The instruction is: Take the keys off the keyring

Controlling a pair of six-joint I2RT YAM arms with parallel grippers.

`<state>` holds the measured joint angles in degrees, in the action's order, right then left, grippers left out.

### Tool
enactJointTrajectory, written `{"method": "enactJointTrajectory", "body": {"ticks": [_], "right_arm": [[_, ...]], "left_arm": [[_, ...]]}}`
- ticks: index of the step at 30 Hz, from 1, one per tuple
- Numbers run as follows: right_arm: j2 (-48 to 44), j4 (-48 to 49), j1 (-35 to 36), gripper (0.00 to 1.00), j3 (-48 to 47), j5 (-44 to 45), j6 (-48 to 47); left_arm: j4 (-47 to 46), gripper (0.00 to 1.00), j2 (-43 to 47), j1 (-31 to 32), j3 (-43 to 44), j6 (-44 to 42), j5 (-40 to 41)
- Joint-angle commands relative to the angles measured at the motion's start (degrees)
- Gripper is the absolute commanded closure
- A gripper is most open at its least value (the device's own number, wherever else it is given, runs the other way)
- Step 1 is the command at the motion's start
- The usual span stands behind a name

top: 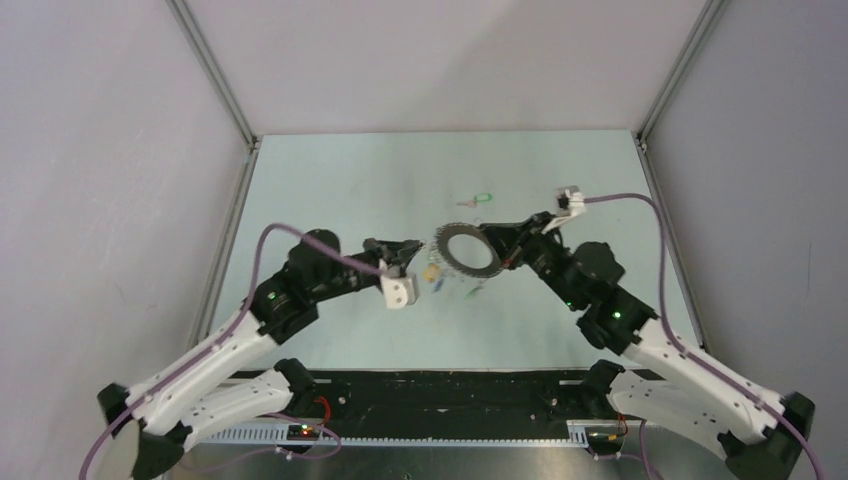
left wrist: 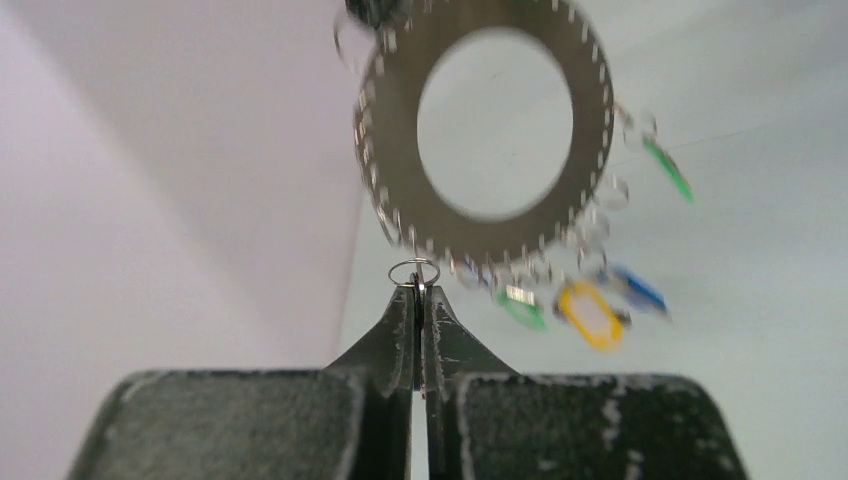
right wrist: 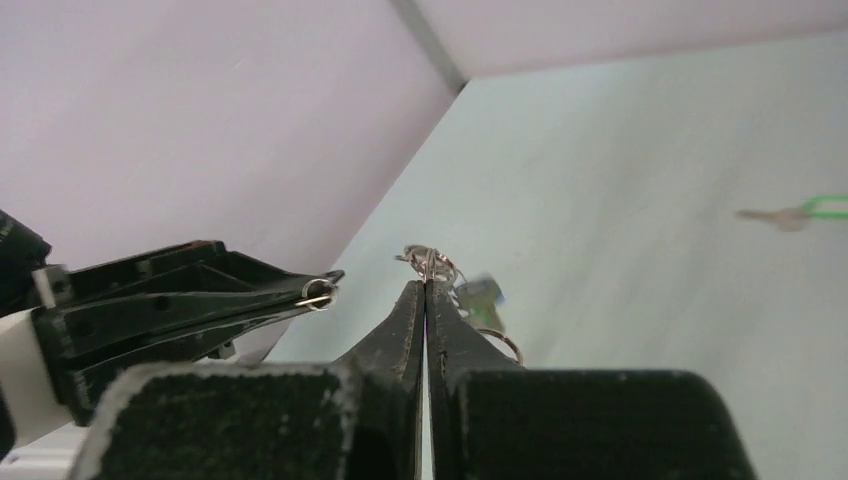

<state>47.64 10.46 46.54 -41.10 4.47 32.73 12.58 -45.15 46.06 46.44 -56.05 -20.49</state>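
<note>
The keyring (top: 468,250) is a wide flat silver ring with small holes round its rim, held above the table between both arms. In the left wrist view the keyring (left wrist: 490,120) carries several small split rings, and keys hang from them with green (left wrist: 522,308), yellow (left wrist: 590,314) and blue (left wrist: 637,290) heads. My left gripper (left wrist: 418,285) is shut on one small split ring (left wrist: 415,271) just under the rim; I cannot tell whether that ring is still linked to it. My right gripper (right wrist: 426,284) is shut on the keyring's edge among the small rings (right wrist: 432,262).
A loose key with a green head (top: 480,198) lies on the pale table (top: 330,180) beyond the keyring, also seen as the loose green key (right wrist: 800,213) from the right wrist. Grey walls (top: 120,150) with metal posts close in both sides.
</note>
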Motion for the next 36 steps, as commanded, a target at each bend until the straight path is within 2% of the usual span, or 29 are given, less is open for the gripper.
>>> {"method": "enactJointTrajectory", "body": {"ticks": [1, 4, 8, 15, 20, 27, 30, 32, 34, 36], "right_arm": [[-8.2, -6.5, -0.5, 1.00, -1.3, 17.8, -11.0], [-13.9, -9.0, -0.7, 1.00, -1.3, 23.3, -15.9], [-19.3, -12.5, -0.8, 1.00, -1.5, 30.3, -19.7], [-20.6, -15.8, -1.1, 1.00, -3.3, 38.9, -23.8], [-20.5, -16.1, -1.2, 1.00, -3.8, 39.5, -25.0], [-19.2, -16.0, -2.1, 1.00, -3.9, 40.5, -25.2], [-16.9, -15.3, -3.7, 1.00, -3.9, 40.2, -25.7], [-15.1, -14.9, -6.4, 1.00, -4.0, 38.7, -25.6], [-13.0, -15.0, -9.1, 1.00, -4.1, 34.8, -25.1], [-10.7, -15.7, -12.7, 1.00, -4.4, 29.7, -23.5]], "left_arm": [[-12.1, 0.99, -8.7, -0.6, 3.3, 17.4, 4.7], [-14.5, 1.00, -19.6, -0.6, 8.3, 25.3, 3.8], [-14.7, 1.00, -32.8, -1.9, 19.3, 39.3, 10.4], [-16.4, 0.97, -52.7, -6.5, 33.5, 49.9, 9.5], [-16.9, 0.93, -63.2, -9.3, 41.1, 56.3, 6.7], [-16.9, 0.83, -71.7, -12.0, 46.7, 63.8, 4.2], [-16.4, 0.72, -74.2, -12.6, 48.1, 66.6, 2.3], [-15.9, 0.58, -74.6, -13.0, 48.7, 67.9, 1.8], [-15.8, 0.27, -73.6, -13.0, 47.9, 68.0, 1.6], [-15.6, 0.04, -71.1, -13.1, 46.8, 67.8, 2.1]]}}
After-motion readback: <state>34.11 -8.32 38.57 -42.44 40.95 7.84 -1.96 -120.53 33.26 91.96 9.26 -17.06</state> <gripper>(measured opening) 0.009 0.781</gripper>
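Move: The left hand, still pinching the small ring of a taken-off key, should go to the loose key with the green tag on the table, about 29 cm ahead, 14 cm to its right and 29 cm below. The keyring, held in the right gripper, hangs some 9 cm to the left hand's right, about level ahead and slightly lower. From the right hand the green-tagged key lies some 26 cm ahead, 2 cm right and 31 cm down. Bring the left gripper forward about 26 cm, rightward and down over the green-tagged key, sinking chiefly towards the end. Roll the wrist round by some 75 degrees on the way, and spread the fingers late, well above the table, to let go of the held key. Meanwhile swing the right gripper, shut on the keyring, rightward out of the way, turning it clockwise. ##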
